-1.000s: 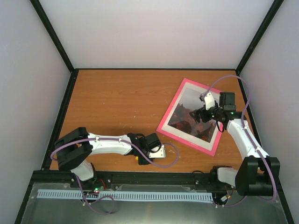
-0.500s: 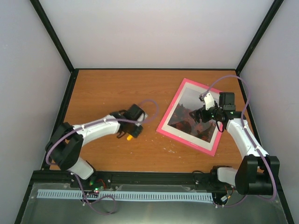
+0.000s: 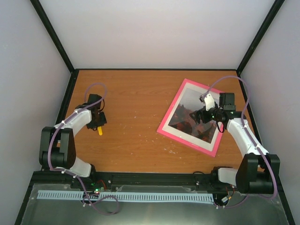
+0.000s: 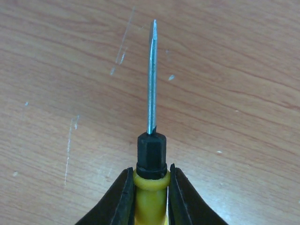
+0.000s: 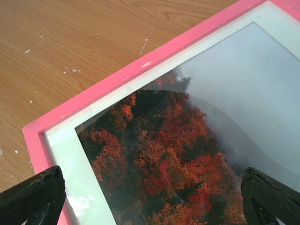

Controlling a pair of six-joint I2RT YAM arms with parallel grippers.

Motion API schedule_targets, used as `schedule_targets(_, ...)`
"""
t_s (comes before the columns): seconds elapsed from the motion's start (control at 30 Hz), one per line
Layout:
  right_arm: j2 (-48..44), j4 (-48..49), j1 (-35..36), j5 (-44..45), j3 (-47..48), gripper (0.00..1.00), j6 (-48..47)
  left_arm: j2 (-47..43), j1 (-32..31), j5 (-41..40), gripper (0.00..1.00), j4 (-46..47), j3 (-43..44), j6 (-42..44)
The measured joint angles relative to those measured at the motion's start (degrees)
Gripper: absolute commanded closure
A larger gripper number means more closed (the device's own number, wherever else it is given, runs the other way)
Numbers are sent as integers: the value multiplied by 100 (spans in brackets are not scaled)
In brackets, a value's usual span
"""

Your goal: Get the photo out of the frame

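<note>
The frame (image 3: 173, 106), with a thin pink border, lies face up and askew on the right of the table. Inside it the photo (image 3: 186, 115) shows misty grey sky and red-orange trees behind a white mat. My right gripper (image 3: 202, 117) hovers over the photo (image 5: 178, 154) with its jaws wide open and nothing between them (image 5: 152, 197). The pink frame corner (image 5: 140, 70) lies just ahead of it. On the far left, my left gripper (image 3: 97, 121) is shut on a yellow-handled screwdriver (image 4: 150, 201), whose metal blade (image 4: 152, 79) points out over bare wood.
A white mat (image 5: 70, 154) borders the photo inside the frame. The wooden table (image 3: 131, 98) is boxed in by black rails and pale walls. Small white flecks dot the wood near the frame's lower left edge.
My left arm has swung the screwdriver from the front centre of the table out to the far left. The right arm and the frame have not moved.
</note>
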Motion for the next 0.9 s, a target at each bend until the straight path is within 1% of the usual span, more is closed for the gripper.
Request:
schedule_targets(0.1, 68, -15, 0, -11, 0, 0, 0, 76, 76, -98, 86, -33, -31, -151)
schedule_targets(0.2, 83, -33, 0, -24, 0, 0, 0, 234, 162, -87, 76, -17, -31, -179)
schedule_targets(0.23, 83, -33, 0, -28, 0, 0, 0, 306, 212, -81, 75, -13, -31, -186)
schedule_targets(0.57, 151, -35, 0, -44, 7, 0, 0, 472, 516, 28, 73, 68, -98, -177)
schedule_targets(0.6, 164, -35, 0, -46, 7, 0, 0, 476, 522, 35, 70, 70, -101, -177)
schedule_targets(0.67, 179, -35, 0, -48, 7, 0, 0, 476, 527, 46, 53, 70, -101, -160)
schedule_targets(0.7, 179, -37, 0, -48, 7, 0, 0, 474, 527, 39, 50, 63, -101, -133)
schedule_targets(0.8, 179, -35, 0, -55, 11, 0, 0, 424, 538, 79, 45, 9, -92, -129)
schedule_targets(0.9, 181, -44, 0, 0, 26, 0, 0, 164, 535, 190, 45, -116, -13, -107)
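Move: The left hand, about 3 cm over the table, already holds the yellow screwdriver, handle towards the base and blade pointing forward. The bare spot where it will be laid is roughly 1 cm back, 3 cm to the left and 3 cm below this hand. The photo frame lies far off, some 45 cm to the right and 4 cm ahead. From the right hand, the laying spot is about 49 cm to the left, 3 cm back and 14 cm below. The left hand lowers the held screwdriver about 3 cm onto the bare table while carrying it some 2.5 cm to the left and 1 cm back, turning slightly counter-clockwise, then pauses down there with the grip easing a little. The fingers then spread to about half open and let go of the handle on both sides, and the hand starts straight up, rising roughly 1.5 cm away from the tool. ##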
